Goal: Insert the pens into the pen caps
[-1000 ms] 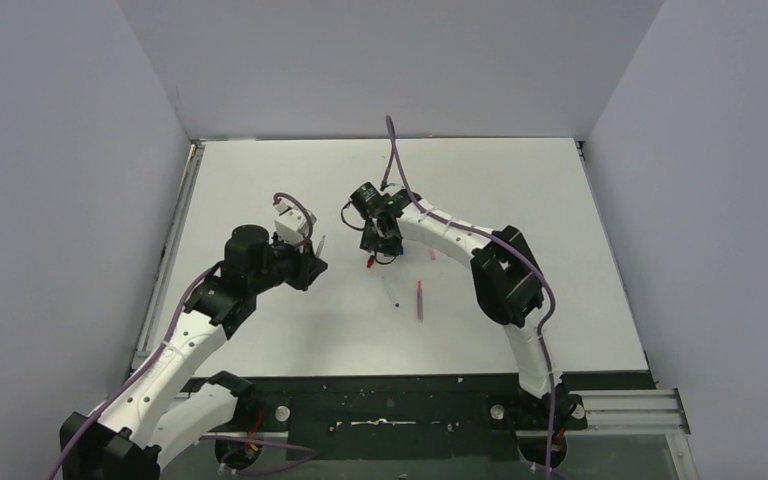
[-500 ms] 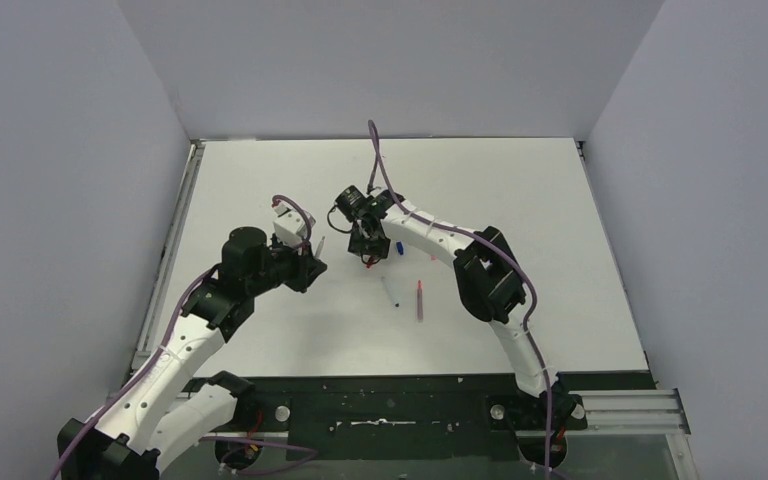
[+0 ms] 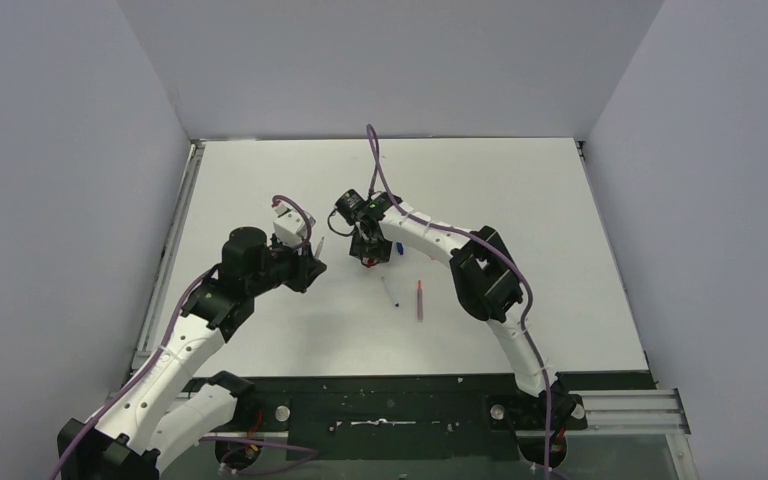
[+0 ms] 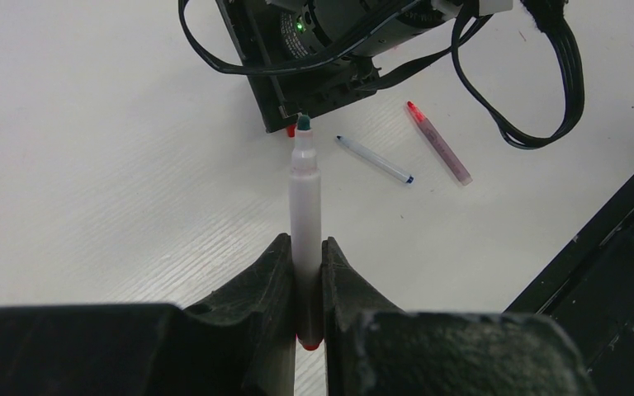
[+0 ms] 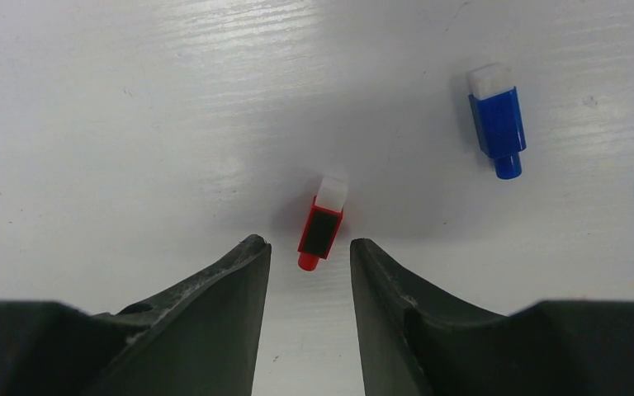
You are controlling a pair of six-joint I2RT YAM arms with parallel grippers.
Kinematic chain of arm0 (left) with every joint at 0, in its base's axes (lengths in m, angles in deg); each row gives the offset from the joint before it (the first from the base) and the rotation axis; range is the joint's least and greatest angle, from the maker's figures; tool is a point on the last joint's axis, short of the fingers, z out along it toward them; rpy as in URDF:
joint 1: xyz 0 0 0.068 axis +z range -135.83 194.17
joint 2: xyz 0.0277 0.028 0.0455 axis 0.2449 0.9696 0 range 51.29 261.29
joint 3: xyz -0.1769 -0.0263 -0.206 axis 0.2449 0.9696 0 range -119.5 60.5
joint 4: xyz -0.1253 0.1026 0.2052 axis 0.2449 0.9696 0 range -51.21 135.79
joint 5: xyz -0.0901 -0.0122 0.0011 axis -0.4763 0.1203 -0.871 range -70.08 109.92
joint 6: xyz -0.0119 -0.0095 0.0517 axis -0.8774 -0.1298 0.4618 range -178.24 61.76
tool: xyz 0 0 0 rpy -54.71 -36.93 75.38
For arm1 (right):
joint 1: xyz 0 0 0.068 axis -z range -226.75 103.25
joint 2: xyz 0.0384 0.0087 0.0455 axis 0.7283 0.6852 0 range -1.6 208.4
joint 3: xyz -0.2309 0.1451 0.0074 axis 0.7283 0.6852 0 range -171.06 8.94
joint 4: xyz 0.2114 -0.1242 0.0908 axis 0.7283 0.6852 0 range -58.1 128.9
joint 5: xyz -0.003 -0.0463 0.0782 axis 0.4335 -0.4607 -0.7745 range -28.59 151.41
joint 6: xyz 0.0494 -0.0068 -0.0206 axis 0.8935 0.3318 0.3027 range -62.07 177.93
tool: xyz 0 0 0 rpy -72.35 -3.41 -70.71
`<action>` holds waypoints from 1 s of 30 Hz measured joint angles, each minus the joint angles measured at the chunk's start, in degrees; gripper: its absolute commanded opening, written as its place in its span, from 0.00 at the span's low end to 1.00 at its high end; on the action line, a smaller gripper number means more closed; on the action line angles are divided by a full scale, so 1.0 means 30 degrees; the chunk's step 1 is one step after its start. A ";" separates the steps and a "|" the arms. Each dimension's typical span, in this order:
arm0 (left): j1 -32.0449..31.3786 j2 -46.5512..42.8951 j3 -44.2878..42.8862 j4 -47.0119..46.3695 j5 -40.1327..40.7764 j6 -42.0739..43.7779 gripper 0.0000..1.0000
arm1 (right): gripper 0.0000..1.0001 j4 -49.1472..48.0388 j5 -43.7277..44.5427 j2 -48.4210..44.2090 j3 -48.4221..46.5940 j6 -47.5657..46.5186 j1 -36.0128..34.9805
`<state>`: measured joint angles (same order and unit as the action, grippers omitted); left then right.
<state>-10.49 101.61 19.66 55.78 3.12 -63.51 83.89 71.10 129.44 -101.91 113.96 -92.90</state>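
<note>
My left gripper (image 4: 304, 241) is shut on a whitish pen (image 4: 305, 198), held above the table with its dark tip pointing toward the right arm and its red end between the jaws. In the top view this gripper (image 3: 312, 262) hangs left of the right gripper (image 3: 368, 254). My right gripper (image 5: 305, 245) is open and low over the red cap (image 5: 322, 224), whose stub end lies just between the fingertips without touching them. The blue cap (image 5: 497, 120) lies further off to the right. A blue-tipped whitish pen (image 4: 376, 159) and a pinkish-red pen (image 4: 439, 142) lie on the table.
The two loose pens (image 3: 390, 291) (image 3: 419, 300) lie side by side just near of the right gripper. A black base plate (image 3: 410, 410) runs along the table's near edge. Grey walls enclose the white table (image 3: 520, 190) on three sides.
The right gripper has shifted a little to the left and come down over the red cap. The left arm holds the pen in the same place.
</note>
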 measured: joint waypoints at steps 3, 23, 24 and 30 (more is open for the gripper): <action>0.0000 0.0029 0.0000 0.0000 0.0036 0.0000 0.00 | 0.42 -0.0022 0.0051 0.0131 0.0000 -0.0007 0.0029; 0.0000 0.0692 0.0000 0.0022 0.0124 0.0015 0.00 | 0.00 -0.0495 0.0189 0.0605 -0.0015 -0.0459 0.0641; 0.0000 0.0714 0.0000 0.0022 0.0124 0.0015 0.00 | 0.00 -0.0510 0.0182 0.0605 -0.0015 -0.0466 0.0641; 0.0000 0.0750 0.0000 0.0015 0.0117 0.0015 0.00 | 0.00 -0.1173 0.0000 0.0379 0.0452 -0.1129 0.0641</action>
<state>-10.49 103.86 19.66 55.83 3.47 -63.47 80.37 71.10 130.58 -100.55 110.58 -90.97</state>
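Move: My right hand hovers half open above the red cap, which lies about 2 cm ahead, 1 cm to the right and 2 cm below. From that hand the blue cap is some 5 cm ahead and 7 cm right, and the pale pen with the blue end is about 5 cm back and 5 cm right. For my left hand, already holding its pen, the red cap is roughly 11 cm ahead, 9 cm right and 17 cm below. I sink my right hand about 1.5 cm, then slide it level, some 1.5 cm forward and a little right, until the fingers straddle the red cap. They close on its sides as it lies on the table and keep it pinched there. My left hand keeps its pen and eases about 1 cm down. ##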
